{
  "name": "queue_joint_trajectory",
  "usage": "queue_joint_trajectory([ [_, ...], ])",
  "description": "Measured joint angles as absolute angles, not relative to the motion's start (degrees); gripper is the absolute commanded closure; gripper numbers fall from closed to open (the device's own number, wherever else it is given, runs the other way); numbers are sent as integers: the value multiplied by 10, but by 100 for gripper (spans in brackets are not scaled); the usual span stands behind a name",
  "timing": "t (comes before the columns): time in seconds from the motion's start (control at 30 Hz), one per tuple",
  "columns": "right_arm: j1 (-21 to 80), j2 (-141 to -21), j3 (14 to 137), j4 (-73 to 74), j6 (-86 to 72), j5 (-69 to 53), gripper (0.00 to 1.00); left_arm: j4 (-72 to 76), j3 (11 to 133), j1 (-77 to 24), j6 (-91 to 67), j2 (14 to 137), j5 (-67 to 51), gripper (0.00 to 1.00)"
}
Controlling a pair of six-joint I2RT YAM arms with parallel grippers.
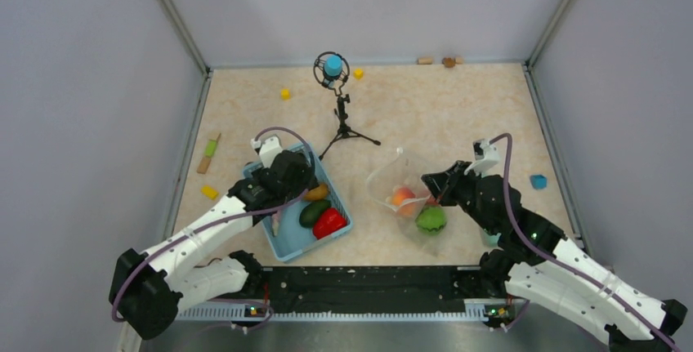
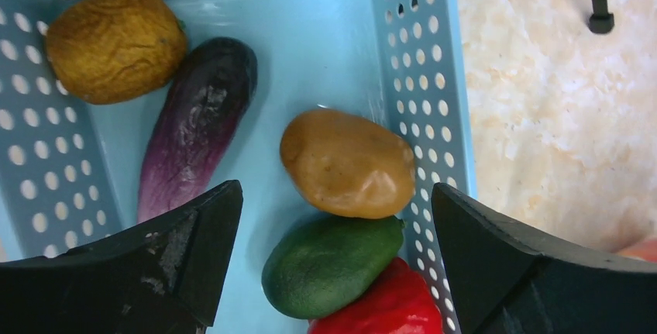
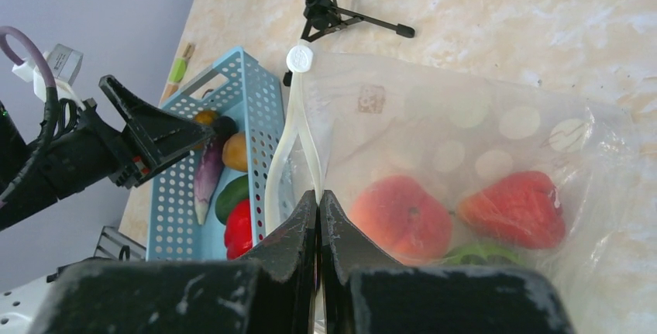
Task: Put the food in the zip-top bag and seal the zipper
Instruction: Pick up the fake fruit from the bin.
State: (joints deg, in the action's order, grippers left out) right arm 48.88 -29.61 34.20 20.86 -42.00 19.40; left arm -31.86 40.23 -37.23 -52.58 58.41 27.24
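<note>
My left gripper (image 2: 335, 194) hangs open over the light blue basket (image 2: 434, 78), its fingers apart from the food. Below it lie a brown piece (image 2: 347, 162), a dark green piece (image 2: 329, 264) and a red pepper (image 2: 380, 307), with a purple eggplant (image 2: 197, 125) and a wrinkled yellow-brown fruit (image 2: 115, 43) further in. The dotted zip-top bag (image 3: 465, 109) lies right of the basket, its mouth gaping. It holds an orange fruit (image 3: 401, 219), a red piece (image 3: 515, 208) and a bright green fruit (image 1: 431, 220). My right gripper (image 3: 318, 194) is shut on the pale zipper (image 3: 298, 125) strip.
A small black tripod with a blue-topped microphone (image 1: 343, 119) stands behind the basket (image 1: 282, 242) and the bag (image 1: 400, 174). Yellow cubes (image 1: 285, 93) and a green-and-orange stick (image 1: 209, 153) lie at the left, a blue block (image 1: 538, 181) at the right, brown bits (image 1: 437, 61) by the back wall.
</note>
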Motion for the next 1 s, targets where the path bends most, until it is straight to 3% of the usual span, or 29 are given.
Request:
queue_joint_trajectory([
  [0.33,489,-304,342,209,-415,194,100,-306,379,-365,-556,584,206,3],
  [1.0,489,-304,342,210,-407,196,100,-154,297,-365,-697,640,207,6],
])
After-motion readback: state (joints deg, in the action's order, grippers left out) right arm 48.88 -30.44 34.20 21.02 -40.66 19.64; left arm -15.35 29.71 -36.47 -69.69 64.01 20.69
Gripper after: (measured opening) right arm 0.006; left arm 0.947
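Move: In the bin, the potato lies about 6 cm below the open left hand, roughly 4 cm to its right and 1 cm ahead. The avocado sits some 5 cm nearer the base than the potato, the red pepper about 8 cm nearer and 4 cm farther right than the potato; the eggplant is about 9 cm to the potato's left, level with it. From the right hand, the potato is about 30 cm left, 3 cm ahead and 17 cm below. Sinking into the bin over the potato, the left hand goes down about 5 cm and some 3 cm to the right, easing back slightly at first and then forward again. The wrist rolls about 15 degrees, left side dipping, with a slight counter-clockwise turn late on, while the fingers stay wide open and come down astride the potato; a touch can't be made out. ##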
